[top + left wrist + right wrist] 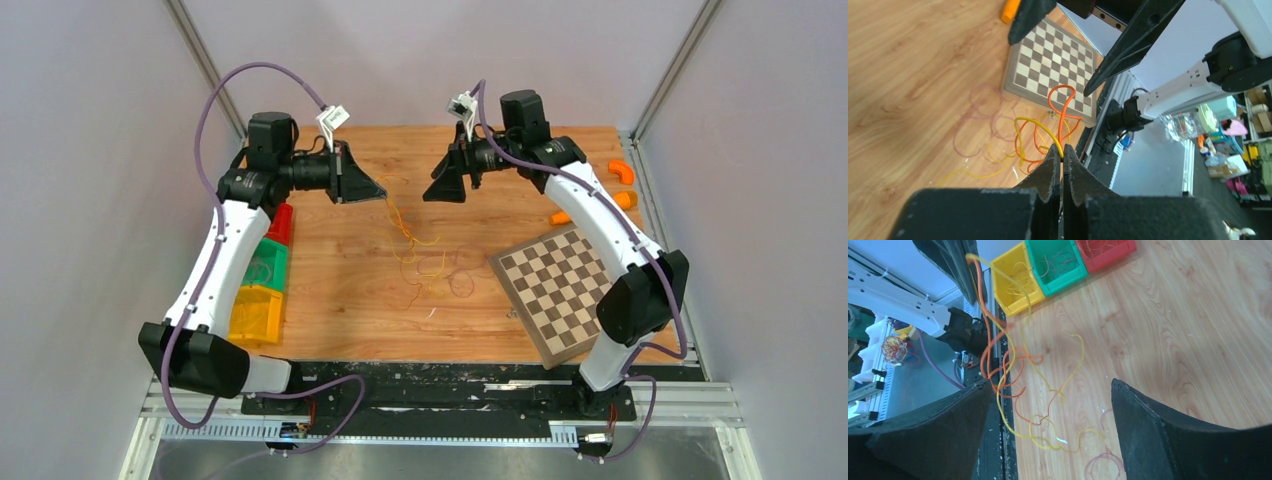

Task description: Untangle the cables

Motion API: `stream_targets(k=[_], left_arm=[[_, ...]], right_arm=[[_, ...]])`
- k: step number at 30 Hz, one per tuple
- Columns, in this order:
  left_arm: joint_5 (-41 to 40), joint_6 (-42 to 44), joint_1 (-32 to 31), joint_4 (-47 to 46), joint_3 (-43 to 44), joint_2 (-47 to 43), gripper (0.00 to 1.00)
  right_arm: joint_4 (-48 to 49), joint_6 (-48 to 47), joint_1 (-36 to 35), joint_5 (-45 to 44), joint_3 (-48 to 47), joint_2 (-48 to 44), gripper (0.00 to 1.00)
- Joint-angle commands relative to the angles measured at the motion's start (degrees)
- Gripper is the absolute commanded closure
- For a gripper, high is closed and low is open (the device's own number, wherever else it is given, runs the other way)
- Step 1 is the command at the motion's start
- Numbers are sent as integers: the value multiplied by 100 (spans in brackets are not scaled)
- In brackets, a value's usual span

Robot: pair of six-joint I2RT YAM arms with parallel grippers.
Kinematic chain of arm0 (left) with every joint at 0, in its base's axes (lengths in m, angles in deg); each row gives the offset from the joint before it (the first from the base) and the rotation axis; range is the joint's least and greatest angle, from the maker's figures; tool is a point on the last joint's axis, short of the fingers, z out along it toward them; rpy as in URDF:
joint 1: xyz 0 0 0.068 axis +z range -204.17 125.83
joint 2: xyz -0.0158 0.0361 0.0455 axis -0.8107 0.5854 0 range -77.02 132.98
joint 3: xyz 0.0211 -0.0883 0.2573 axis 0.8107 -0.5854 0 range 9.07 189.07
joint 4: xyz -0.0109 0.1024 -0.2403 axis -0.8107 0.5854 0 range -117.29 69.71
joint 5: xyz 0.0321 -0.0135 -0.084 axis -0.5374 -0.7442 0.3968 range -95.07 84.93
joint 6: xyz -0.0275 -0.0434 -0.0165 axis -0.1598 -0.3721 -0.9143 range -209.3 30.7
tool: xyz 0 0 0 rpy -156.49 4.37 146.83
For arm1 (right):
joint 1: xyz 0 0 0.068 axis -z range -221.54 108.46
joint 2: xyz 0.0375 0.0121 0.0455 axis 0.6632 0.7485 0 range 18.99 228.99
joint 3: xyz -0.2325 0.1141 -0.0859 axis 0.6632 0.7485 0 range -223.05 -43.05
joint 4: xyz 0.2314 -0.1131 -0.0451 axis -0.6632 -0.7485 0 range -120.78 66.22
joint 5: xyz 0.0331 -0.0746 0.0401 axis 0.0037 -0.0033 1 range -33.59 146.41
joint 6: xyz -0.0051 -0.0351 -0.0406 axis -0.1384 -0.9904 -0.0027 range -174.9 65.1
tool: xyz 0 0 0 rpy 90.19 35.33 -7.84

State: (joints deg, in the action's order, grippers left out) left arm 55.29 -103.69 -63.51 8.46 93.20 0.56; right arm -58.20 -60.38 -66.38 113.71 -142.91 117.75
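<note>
The cables are thin orange, yellow and dull-red strands. A tangle of them [425, 262] lies mid-table. My left gripper [383, 192] hangs above it, shut on a yellow cable [1040, 129] pinched at the tips [1063, 151]. An orange cable [1062, 107] hangs looped with the yellow one. Dull-red loops [982, 116] lie flat on the wood. My right gripper [438, 190] faces the left one a short way off. It [1050, 384] stands wide open with nothing between its fingers [1153, 430]. The yellow strand [1000, 410] and orange strand [998, 357] trail down past its left finger.
A chessboard [558, 285] lies at the right front, partly under the right arm. Red [282, 222], green [267, 265] and yellow [255, 315] bins line the left edge and hold a few strands. Orange pieces [622, 172] sit at the back right.
</note>
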Motion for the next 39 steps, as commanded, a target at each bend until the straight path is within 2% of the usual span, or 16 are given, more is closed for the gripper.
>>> stream_targets(k=[1,6,9,11,14,15,17,18,19,21,25,27,32,36,39], left_arm=[[248,193,-264,-191,-70,19,100],[314,263,-452,-127,-90,176,100],[340,281,-523,-91,-85,240,100],[333,327,-550,-17,-78,263,100],[226,491,-553,176,-66,293,100],[109,620,-540,349,-23,302,100],[-25,818,-423,575,67,319,83],[-55,861,-242,623,98,321,65],[-80,923,-124,659,172,320,57],[-83,1178,249,699,342,288,32],[-459,2248,481,894,747,52,10],[-411,2140,451,472,673,-121,3],[-477,1982,-141,62,712,-124,1],[-518,1783,-540,23,833,26,2],[-482,1699,-723,51,911,146,9]], right_arm=[[386,460,-269,11,-274,-108,13],[420,406,-457,-306,-381,105,20],[425,386,-516,-323,-498,211,34],[427,356,-551,-360,-549,226,49],[440,247,-564,-375,-530,150,88],[442,196,-566,-426,-485,89,98],[444,29,-566,-555,-343,-65,100],[451,-60,-566,-646,-256,-164,100],[459,-145,-570,-717,-160,-257,100],[470,-258,-571,-788,-15,-420,100],[495,-260,-567,-568,48,-556,100],[533,-195,-570,-384,-6,-551,100],[595,12,-602,-167,-345,-476,100],[627,38,-630,-151,-416,-516,100],[628,40,-662,-189,-399,-526,100]])
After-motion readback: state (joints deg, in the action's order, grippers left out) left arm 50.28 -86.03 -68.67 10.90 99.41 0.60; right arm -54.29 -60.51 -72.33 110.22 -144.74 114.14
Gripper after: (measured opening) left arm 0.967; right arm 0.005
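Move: My left hand already holds the top of the orange and yellow cables. From my open right fingers that held spot is about 7 cm to the left, 3 cm back and 2 cm higher. From my left hand, the right gripper sits some 8 cm to the right, 3 cm ahead and 3 cm lower. On the table about 30 cm below my right hand, pink cable loops lie 7 cm right and 2 cm back, and the chessboard's middle 26 cm right and 6 cm back. I pass the cables across: my right hand slides about 4 cm left while my left brings them right and slightly down. My right fingers shut on the orange cable close by the left fingertips, then my left opens wide. It backs off forward-left, then returns back and right while rising about 5 cm, tilting up some 20 degrees; my right lifts about 4 cm, easing back. ##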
